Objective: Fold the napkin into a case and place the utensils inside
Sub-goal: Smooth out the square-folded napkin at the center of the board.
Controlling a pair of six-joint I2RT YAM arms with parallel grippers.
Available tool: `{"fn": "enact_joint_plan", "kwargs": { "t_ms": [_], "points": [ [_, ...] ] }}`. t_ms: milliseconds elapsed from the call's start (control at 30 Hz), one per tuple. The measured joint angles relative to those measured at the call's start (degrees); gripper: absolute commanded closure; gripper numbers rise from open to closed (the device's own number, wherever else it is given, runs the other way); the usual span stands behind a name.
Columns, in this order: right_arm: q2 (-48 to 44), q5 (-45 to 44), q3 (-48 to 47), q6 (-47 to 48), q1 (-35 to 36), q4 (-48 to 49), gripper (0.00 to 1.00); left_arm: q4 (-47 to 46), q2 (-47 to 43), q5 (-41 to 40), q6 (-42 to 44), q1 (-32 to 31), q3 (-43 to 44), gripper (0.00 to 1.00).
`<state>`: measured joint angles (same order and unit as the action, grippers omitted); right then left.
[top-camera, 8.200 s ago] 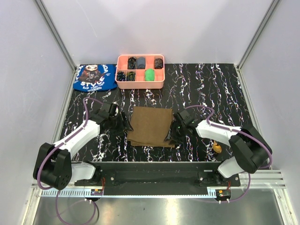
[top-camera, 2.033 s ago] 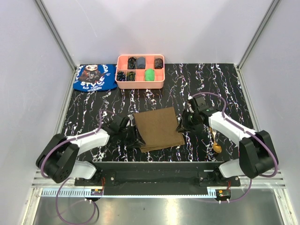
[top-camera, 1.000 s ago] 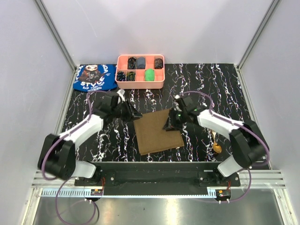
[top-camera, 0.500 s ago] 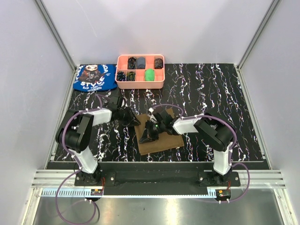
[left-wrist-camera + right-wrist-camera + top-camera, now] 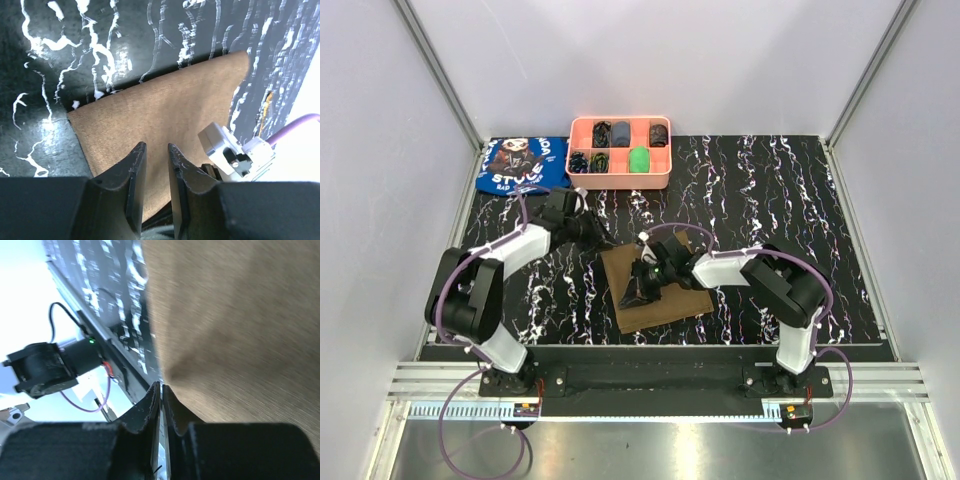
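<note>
The olive-brown napkin [image 5: 665, 290] lies folded flat on the black marbled mat, and fills much of the left wrist view [image 5: 165, 125]. My right gripper [image 5: 638, 291] reaches across it to its front left part; its jaws are pressed almost together there, and the cloth [image 5: 235, 340] lies flat at the tips. My left gripper [image 5: 597, 233] hovers just off the napkin's back left corner, jaws a little apart with nothing between them [image 5: 153, 150]. The utensils do not show in the top view; a slim gold piece [image 5: 265, 106] lies on the mat beyond the napkin.
A pink compartment tray [image 5: 619, 181] with small dark and green items stands at the back. A blue printed cloth [image 5: 523, 165] lies to its left. The right arm [image 5: 760, 272] stretches over the mat to the right of the napkin.
My right gripper slid leftward over the napkin and closed on its front left part, leaving the cloth flat. My left gripper backed off slightly toward the back.
</note>
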<state>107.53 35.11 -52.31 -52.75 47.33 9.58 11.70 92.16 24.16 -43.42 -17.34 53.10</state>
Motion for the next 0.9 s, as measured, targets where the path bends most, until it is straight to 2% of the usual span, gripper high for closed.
{"fn": "enact_joint_plan", "kwargs": {
  "t_ms": [133, 333, 467, 667, 900],
  "points": [
    [1.64, 0.46, -2.08, -0.61, 0.33, 2.45, 0.87, -1.86, 0.33, -0.04, -0.61, 0.00, -3.17, 0.77],
    [6.62, 0.74, -1.60, -2.60, 2.16, 6.10, 0.87, -1.66, 6.01, -0.52, -1.95, 0.28, -4.79, 0.77],
    [5.97, 0.94, 0.50, -2.58, 3.15, 6.82, 0.87, -0.52, 6.99, -1.29, -1.84, 0.44, -2.91, 0.76],
    [0.33, -1.53, 1.05, -0.02, 3.19, 1.18, 0.86, 1.68, 7.48, -4.90, -0.52, 0.74, 0.48, 0.76],
    [0.35, -1.25, 6.34, -1.68, 4.20, 4.81, 0.86, 2.45, 7.85, -6.16, 0.59, 0.81, 1.18, 0.76]
  ]
}}
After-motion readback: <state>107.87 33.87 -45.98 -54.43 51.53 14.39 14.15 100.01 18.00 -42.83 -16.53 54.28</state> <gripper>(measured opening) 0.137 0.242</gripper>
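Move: Just beyond the left hand's side lies the napkin's far-left corner: about 1 cm back, 3 cm to its left and 6 cm below. The orange tray is some 21 cm ahead and 1 cm right of that hand, the blue bag about 18 cm ahead and 22 cm left. For the right hand, the near-left corner lies 7 cm back, 1 cm left and 3 cm below, with the napkin's middle 5 cm ahead and 9 cm right. Working down the napkin's left side, the shut right fingers shift 2 cm left, dip back onto the cloth, lift slightly, then draw back and down towards the near-left corner, about 4 cm back overall. The left hand sinks some 6 cm while edging back, putting its slightly open tips down at the far-left corner, then slides forward and left, staying low. ##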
